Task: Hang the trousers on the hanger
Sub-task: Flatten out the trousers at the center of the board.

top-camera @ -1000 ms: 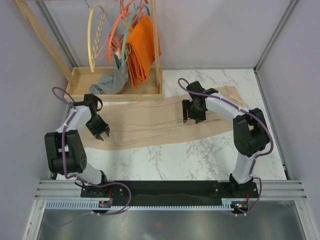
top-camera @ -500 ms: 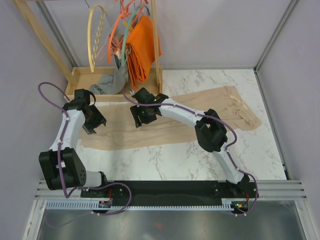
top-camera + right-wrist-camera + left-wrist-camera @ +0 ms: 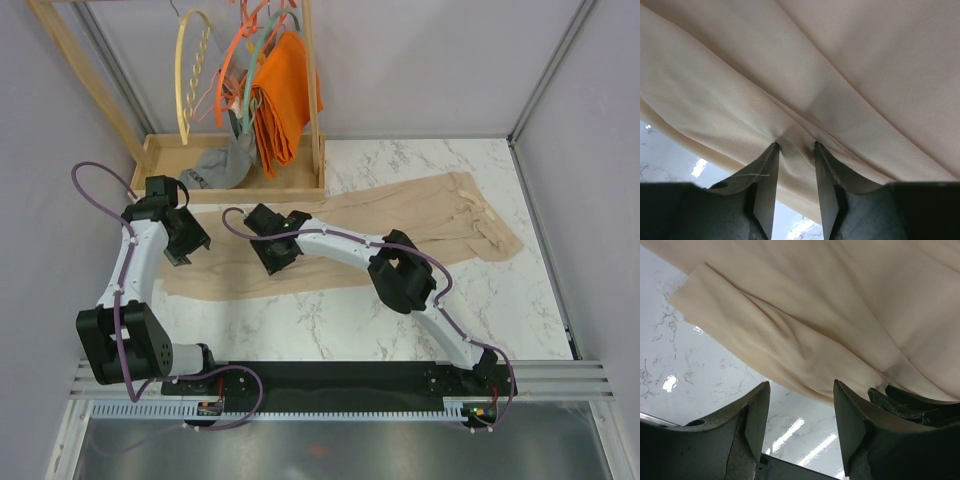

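Observation:
The beige trousers (image 3: 440, 215) lie flat across the marble table, leg ends to the left. My left gripper (image 3: 183, 252) hovers at their left end. In the left wrist view it (image 3: 801, 385) is open with bare marble between its fingers, and the folded hem of the trousers (image 3: 805, 320) lies just ahead. My right gripper (image 3: 273, 256) is down on the left part of the legs. Its fingertips press into the trousers (image 3: 815, 65), and the gripper (image 3: 796, 145) still stands open with a ridge of fabric between the tips. The pale yellow hanger (image 3: 180, 90) hangs on the rack at the back left.
A wooden rack with a tray base (image 3: 290, 185) stands at the back left. It holds an orange cloth (image 3: 282, 95), a grey garment (image 3: 215, 165) and orange and teal hangers (image 3: 235, 60). Grey walls close in both sides.
My right arm has reached far left along the trousers and lowered onto them, its jaws narrowing. My left gripper has risen over the leg ends and opened wider.

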You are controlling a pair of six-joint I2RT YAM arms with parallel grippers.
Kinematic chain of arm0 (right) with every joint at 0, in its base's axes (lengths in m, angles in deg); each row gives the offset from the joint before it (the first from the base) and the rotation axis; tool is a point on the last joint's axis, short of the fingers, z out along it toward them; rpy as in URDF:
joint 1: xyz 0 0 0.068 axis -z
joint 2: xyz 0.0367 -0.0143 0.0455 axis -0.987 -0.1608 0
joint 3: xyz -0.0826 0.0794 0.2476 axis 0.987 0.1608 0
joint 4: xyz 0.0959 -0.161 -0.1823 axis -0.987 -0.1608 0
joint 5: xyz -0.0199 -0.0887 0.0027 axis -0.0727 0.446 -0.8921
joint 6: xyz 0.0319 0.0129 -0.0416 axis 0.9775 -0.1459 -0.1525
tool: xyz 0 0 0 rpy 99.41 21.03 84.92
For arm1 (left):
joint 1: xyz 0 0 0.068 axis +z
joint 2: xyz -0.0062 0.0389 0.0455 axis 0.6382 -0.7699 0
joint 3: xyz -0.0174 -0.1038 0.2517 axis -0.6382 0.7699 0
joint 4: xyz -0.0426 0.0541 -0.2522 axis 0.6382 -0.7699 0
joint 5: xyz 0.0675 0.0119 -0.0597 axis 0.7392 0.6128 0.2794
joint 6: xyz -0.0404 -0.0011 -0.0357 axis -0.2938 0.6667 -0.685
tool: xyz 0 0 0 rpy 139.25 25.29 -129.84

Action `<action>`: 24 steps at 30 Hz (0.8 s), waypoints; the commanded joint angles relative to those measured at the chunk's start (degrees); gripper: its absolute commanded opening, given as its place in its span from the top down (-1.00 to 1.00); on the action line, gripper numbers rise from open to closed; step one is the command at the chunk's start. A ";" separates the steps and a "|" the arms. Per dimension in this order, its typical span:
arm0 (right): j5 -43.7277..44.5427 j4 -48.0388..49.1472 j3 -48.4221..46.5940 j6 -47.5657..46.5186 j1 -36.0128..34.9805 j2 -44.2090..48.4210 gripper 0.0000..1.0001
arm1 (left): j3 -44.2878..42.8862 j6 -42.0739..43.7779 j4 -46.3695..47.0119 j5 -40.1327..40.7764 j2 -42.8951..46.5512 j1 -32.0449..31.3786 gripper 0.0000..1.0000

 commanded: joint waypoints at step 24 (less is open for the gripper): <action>-4.15 3.18 27.41 -2.14 -10.44 23.15 1.00 | -0.18 0.51 -0.98 4.43 5.27 0.32 -0.19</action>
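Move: The right hand's half-closed fingers already straddle a fold of the trousers' near leg, with the cloth right at the fingertips, about 1 cm lower. That leg's hem lies some 26 cm to its left and 4 cm nearer the robot; the far leg runs about 11 cm ahead and 2 cm left, and the rack's front rail is some 18 cm ahead and 11 cm left. For the left hand, the fold is about 19 cm right, 5 cm back and 10 cm below. The right hand shuts its fingers on the near leg's fold, pinching it while edging barely forward. Keeping that pinch, it then draws the cloth back towards the robot and the table's near edge, about 12 cm and picking up speed, rising some 4 cm and drifting a little right as the wrist turns about 10 degrees counter-clockwise. ##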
